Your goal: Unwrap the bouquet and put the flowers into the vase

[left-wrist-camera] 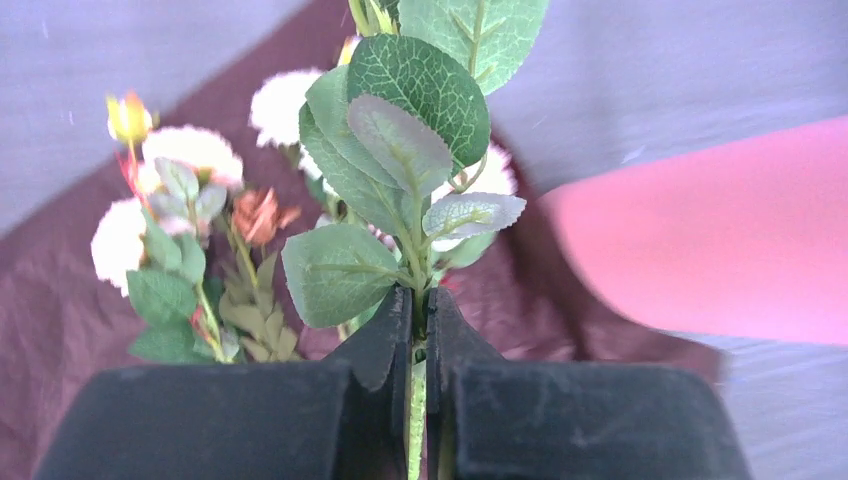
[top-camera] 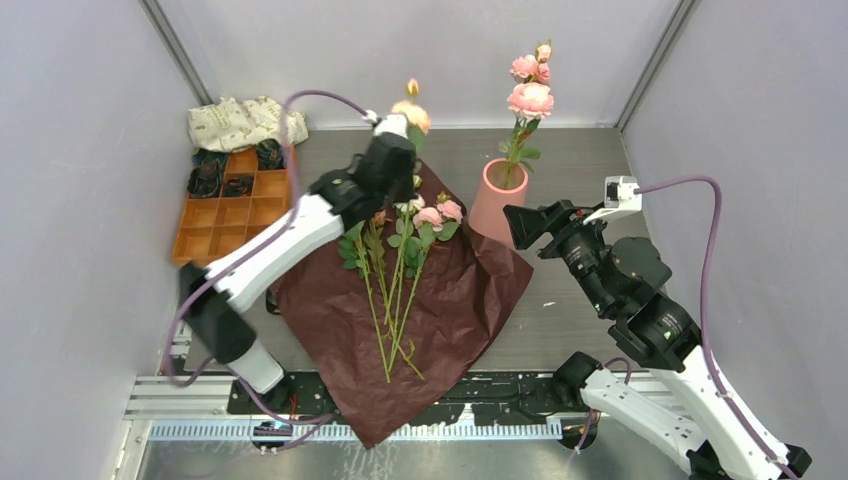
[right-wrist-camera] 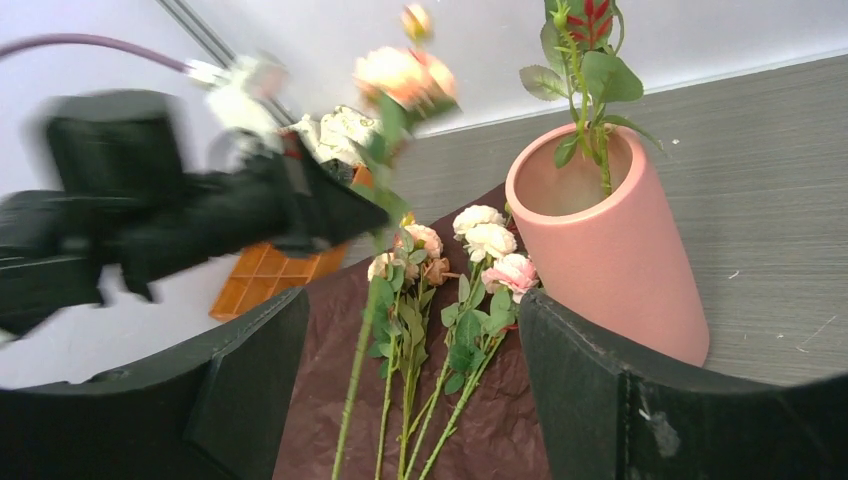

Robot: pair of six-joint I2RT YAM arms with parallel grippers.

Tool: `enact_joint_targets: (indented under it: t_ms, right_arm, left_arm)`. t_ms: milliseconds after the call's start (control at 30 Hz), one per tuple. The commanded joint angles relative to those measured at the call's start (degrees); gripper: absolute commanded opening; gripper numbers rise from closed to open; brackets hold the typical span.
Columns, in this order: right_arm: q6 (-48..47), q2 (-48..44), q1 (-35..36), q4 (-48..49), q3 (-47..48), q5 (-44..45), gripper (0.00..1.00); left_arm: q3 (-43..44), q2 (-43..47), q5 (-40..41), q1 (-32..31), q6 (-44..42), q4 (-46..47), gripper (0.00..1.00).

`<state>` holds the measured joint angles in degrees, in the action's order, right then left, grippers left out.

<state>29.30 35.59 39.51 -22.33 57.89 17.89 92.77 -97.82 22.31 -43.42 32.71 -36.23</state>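
The bouquet is undone: its maroon paper (top-camera: 450, 310) lies spread flat, with several flowers (top-camera: 400, 270) on it, heads toward the vase. My left gripper (top-camera: 400, 150) (left-wrist-camera: 418, 300) is shut on the green stem (left-wrist-camera: 416, 400) of a peach rose (top-camera: 412, 112) (right-wrist-camera: 400, 75), held upright above the paper left of the vase. The salmon-pink vase (top-camera: 495, 205) (right-wrist-camera: 600, 250) (left-wrist-camera: 720, 230) stands at the paper's far right corner and holds a stem of pink roses (top-camera: 530, 95). My right gripper (top-camera: 520, 225) (right-wrist-camera: 412, 300) is open beside the vase, with nothing in it.
An orange compartment tray (top-camera: 225, 225) with dark items in its far cells sits at the left. A cream patterned cloth bundle (top-camera: 245, 122) lies behind it. Grey walls close in on both sides and the back. The paper overhangs the table's near edge.
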Motion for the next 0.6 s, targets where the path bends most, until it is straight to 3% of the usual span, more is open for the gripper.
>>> enact_joint_targets:
  t_ms: [0, 267, 400, 567]
  right_arm:
    - [0.5, -1.5, -0.1, 2.2, 0.6, 0.2, 0.82]
    - [-0.1, -4.5, 0.0, 1.5, 0.2, 0.6, 0.82]
    - [-0.7, -6.7, -0.1, 0.4, 0.7, 1.8, 0.82]
    - [-1.0, -9.0, 0.0, -0.9, 0.7, 2.4, 0.82]
  left_arm:
    - [-3.1, 14.2, -4.9, 0.0, -6.0, 13.1, 0.0]
    - [-13.5, 30.1, -24.9, 0.1, -13.1, 41.0, 0.0]
    - [-10.6, 29.0, -31.5, 0.0, -13.6, 47.3, 0.0]
    - [-4.4, 21.0, -40.1, 0.1, -11.8, 56.4, 0.0]
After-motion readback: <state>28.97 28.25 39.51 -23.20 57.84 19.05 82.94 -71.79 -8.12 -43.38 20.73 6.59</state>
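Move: The pink vase, where the left gripper's flower is to go, stands about level ahead and 16 cm to the right, its middle some 8 cm below. The right flower pile's blooms lie about 6 cm ahead, 2 cm right and 19 cm down; the left pile's blooms lie 7 cm ahead, 12 cm left, at the same depth. From the empty right gripper, the vase is about 17 cm ahead, 1 cm left and 24 cm below. Swing the left gripper fast upward, about 28 cm, off the flowers on the paper while drawing it back some 10 cm, then ease it a little to the right at the end. Keep the stem pinched; tip the fingers up from their downward slant to roughly level and turn them clockwise, towards the vase's side. Back the open right gripper off the vase, rightward and up, about 4 cm. ##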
